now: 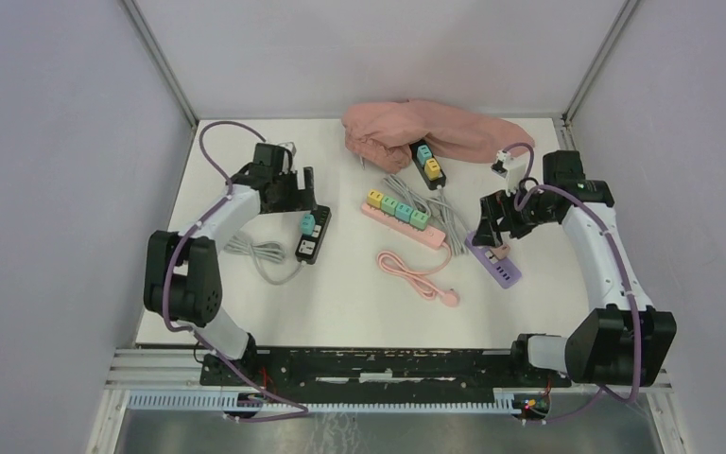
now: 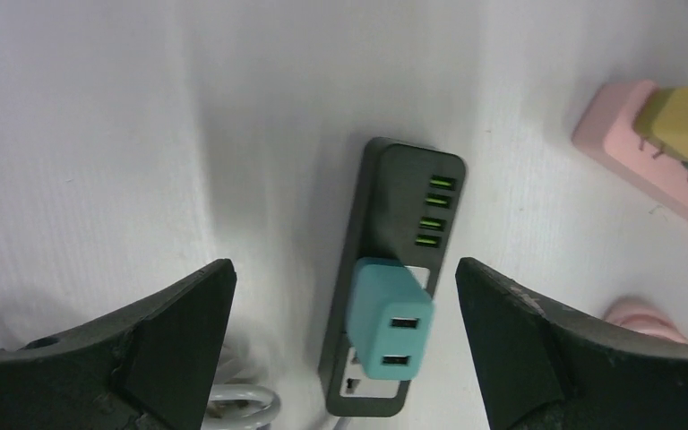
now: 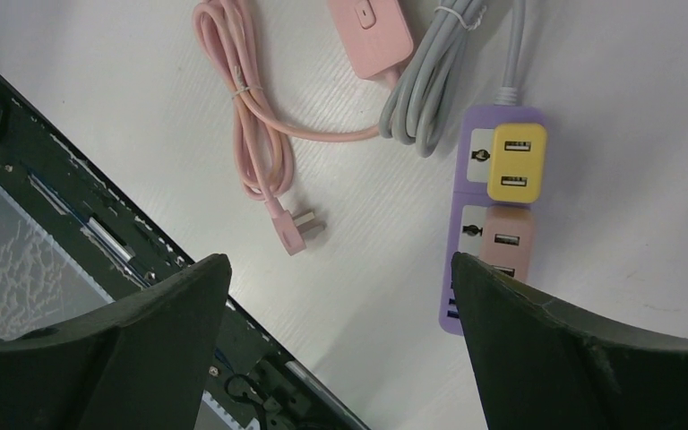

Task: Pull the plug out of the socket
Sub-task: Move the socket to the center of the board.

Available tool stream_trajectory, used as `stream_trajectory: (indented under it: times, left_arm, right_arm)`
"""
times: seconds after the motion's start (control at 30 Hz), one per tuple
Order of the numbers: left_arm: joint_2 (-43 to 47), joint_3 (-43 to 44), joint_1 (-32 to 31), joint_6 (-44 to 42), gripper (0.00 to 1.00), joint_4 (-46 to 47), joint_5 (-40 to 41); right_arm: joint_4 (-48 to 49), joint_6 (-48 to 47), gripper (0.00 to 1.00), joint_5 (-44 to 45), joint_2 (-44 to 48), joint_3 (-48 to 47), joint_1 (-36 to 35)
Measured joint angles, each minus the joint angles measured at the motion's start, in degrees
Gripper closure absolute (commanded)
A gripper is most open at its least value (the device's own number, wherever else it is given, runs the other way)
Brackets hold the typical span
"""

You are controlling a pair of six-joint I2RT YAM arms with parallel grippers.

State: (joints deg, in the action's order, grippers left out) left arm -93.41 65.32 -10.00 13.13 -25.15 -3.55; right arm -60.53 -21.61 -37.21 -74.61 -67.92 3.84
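A black power strip [image 1: 313,244] lies left of centre with a teal plug [image 1: 307,224] standing in it. In the left wrist view the teal plug [image 2: 391,315] sits in the black strip [image 2: 412,170] below its green USB ports. My left gripper [image 1: 309,197] is open and hovers over it, its fingers apart on either side of the plug without touching; it also shows in the left wrist view [image 2: 342,269]. My right gripper [image 1: 490,232] is open and empty above the purple power strip [image 1: 501,270], which holds a yellow plug [image 3: 517,161] and a pink plug [image 3: 502,242].
A pink power strip [image 1: 406,227] with several coloured plugs lies at centre, its pink cable [image 1: 421,274] coiled in front. Another black strip [image 1: 428,168] with two plugs lies against a pink cloth [image 1: 425,128] at the back. A grey cable [image 1: 260,251] lies left.
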Motion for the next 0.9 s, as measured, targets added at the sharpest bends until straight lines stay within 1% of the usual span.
stream_trajectory:
  times: [0.07, 0.13, 0.27, 0.37, 0.47, 0.63, 0.73, 0.9]
  left_arm:
    - [0.00, 0.00, -2.93, -1.07, 0.04, 0.00, 0.11]
    - [-0.07, 0.00, -5.84, -2.08, 0.09, -0.02, 0.96]
    - [-2.71, 1.31, -11.17, -3.89, 0.13, -1.33, 6.19]
    - [-5.57, 1.95, -12.79, -4.76, 0.17, -2.84, 10.88]
    - [-7.45, 1.97, -13.11, -5.31, 0.22, -4.52, 13.57]
    - [-8.37, 2.16, -13.35, -5.35, 0.31, -5.55, 13.40]
    - [-8.48, 2.23, -13.92, -5.31, 0.48, -5.62, 12.09]
    - [-8.55, 2.23, -15.02, -5.33, 0.69, -4.92, 12.26]
  right_arm:
    - [1.84, 1.01, 0.00, -0.39, 0.98, 2.29, -0.02]
    - [2.91, 1.60, 0.00, -0.61, 1.60, 3.54, -0.07]
    - [6.14, 2.82, 0.00, -1.86, 2.01, 6.03, -0.09]
    - [7.37, 3.37, 0.00, -2.27, 1.90, 7.13, -0.09]
    - [8.61, 3.61, 0.00, -2.97, 1.57, 7.45, -0.09]
    - [10.56, 3.85, 0.00, -3.72, 1.38, 8.48, -0.09]
    - [11.45, 3.87, 0.00, -4.22, 1.38, 9.55, -0.09]
    - [13.73, 3.98, 0.00, -5.11, 1.42, 11.72, -0.09]
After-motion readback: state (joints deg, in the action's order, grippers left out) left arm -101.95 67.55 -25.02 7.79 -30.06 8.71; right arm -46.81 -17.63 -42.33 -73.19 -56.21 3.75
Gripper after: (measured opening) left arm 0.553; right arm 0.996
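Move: Just back and to the right of the left hand lies the black socket, its middle about 5 cm back, 5 cm right and 6 cm below. The blue plug on the socket is about 4 cm back, 4 cm right and 4 cm down. The grey cable coil lies some 9 cm back and 7 cm left, the pink socket about 24 cm right and 3 cm back. The black socket lies roughly 35 cm left, 8 cm ahead and 15 cm below the right hand. Swinging about 5 cm right and drawing 3 cm back, the left hand comes over the black socket, then sinks 5 cm onto it, rolling its left side up some 15 degrees and turning clockwise nearly as much. Its fingers close to about half open and pinch the socket's long sides beside the blue plug. The right hand, open and clear of the table, eases down 3 to 4 cm. ##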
